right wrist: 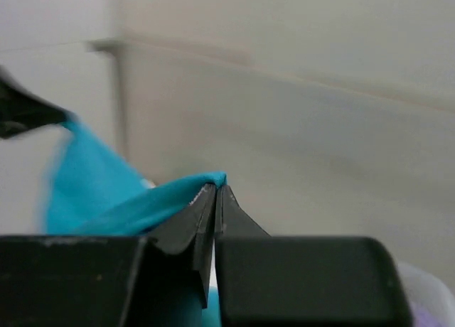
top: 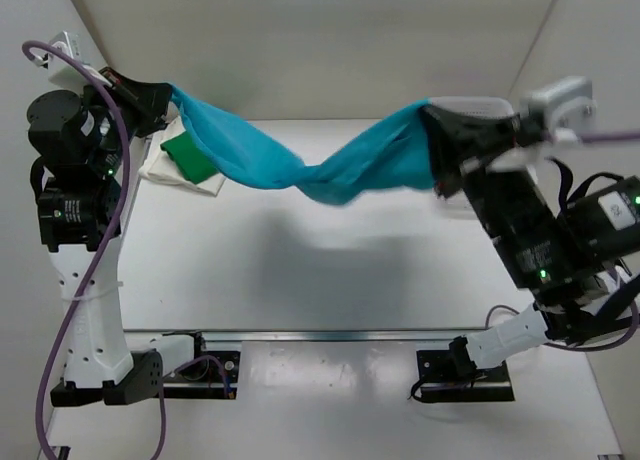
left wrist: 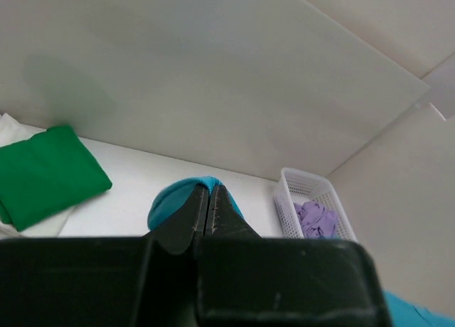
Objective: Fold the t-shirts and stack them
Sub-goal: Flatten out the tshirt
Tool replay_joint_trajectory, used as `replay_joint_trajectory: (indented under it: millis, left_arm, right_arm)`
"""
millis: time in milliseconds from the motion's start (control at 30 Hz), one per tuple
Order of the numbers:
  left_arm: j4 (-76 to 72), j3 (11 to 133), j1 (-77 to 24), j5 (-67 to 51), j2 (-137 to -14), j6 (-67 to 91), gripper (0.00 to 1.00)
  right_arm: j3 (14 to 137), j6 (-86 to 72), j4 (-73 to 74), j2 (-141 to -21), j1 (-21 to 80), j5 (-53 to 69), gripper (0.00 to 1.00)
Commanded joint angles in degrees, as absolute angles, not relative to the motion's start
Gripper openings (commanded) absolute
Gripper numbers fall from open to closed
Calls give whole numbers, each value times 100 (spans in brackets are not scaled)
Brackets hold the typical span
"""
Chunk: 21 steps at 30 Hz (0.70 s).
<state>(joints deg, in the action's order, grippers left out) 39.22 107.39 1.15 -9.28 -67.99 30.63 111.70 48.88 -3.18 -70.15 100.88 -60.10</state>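
A teal t-shirt (top: 300, 170) hangs twisted in the air above the table, stretched between both arms. My left gripper (top: 165, 98) is shut on its left end at the back left, and teal cloth (left wrist: 169, 200) bulges behind the shut tips (left wrist: 208, 188). My right gripper (top: 436, 120) is shut on the other end at the back right, with the teal edge (right wrist: 142, 202) pinched at its tips (right wrist: 215, 188). A folded green t-shirt (top: 186, 152) lies on a folded cream-white t-shirt (top: 185, 178) at the back left. A lilac t-shirt (left wrist: 317, 219) lies crumpled in the basket.
A white mesh basket (left wrist: 286, 199) stands at the back right by the wall, mostly hidden behind the right arm in the top view. White walls close in the table at the back and on both sides. The arm bases (top: 200, 368) sit at the near edge.
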Motion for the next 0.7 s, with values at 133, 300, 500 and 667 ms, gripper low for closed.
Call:
replay_joint_trajectory:
  millis: [133, 300, 500, 667]
  left_arm:
    - [3701, 10442, 114, -1072, -7242, 3164, 0]
    - [3726, 10039, 79, -1028, -7304, 3111, 0]
    - [3297, 9132, 106, -906, -7338, 3032, 0]
    - [2786, 9067, -131, -571, -8635, 3243, 0]
  right_arm:
    - [12342, 3761, 1285, -7472, 8548, -6833, 0]
    - [12709, 28, 5207, -8076, 4391, -2145, 0]
    - [12742, -730, 4948, -9613, 1205, 1169, 0]
    - [14384, -991, 4597, -11501, 477, 1720, 0]
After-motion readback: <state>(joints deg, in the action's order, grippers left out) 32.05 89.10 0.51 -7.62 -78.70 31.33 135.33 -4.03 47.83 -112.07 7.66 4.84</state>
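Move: Each hand already pinches a corner of the teal t-shirt, held high. The open middle of the table lies about 18 cm ahead, 26 cm right and 52 cm below the left hand; from the right hand it's some 37 cm ahead, 8 cm left and 63 cm below. The green t-shirt is roughly 35 cm ahead and 15 cm left of the left hand; the white basket is about 55 cm ahead and 40 cm right of the right hand. Still pinching the teal t-shirt, the right hand whips forward 40 cm, down and right; left drops 17 cm, forward. ##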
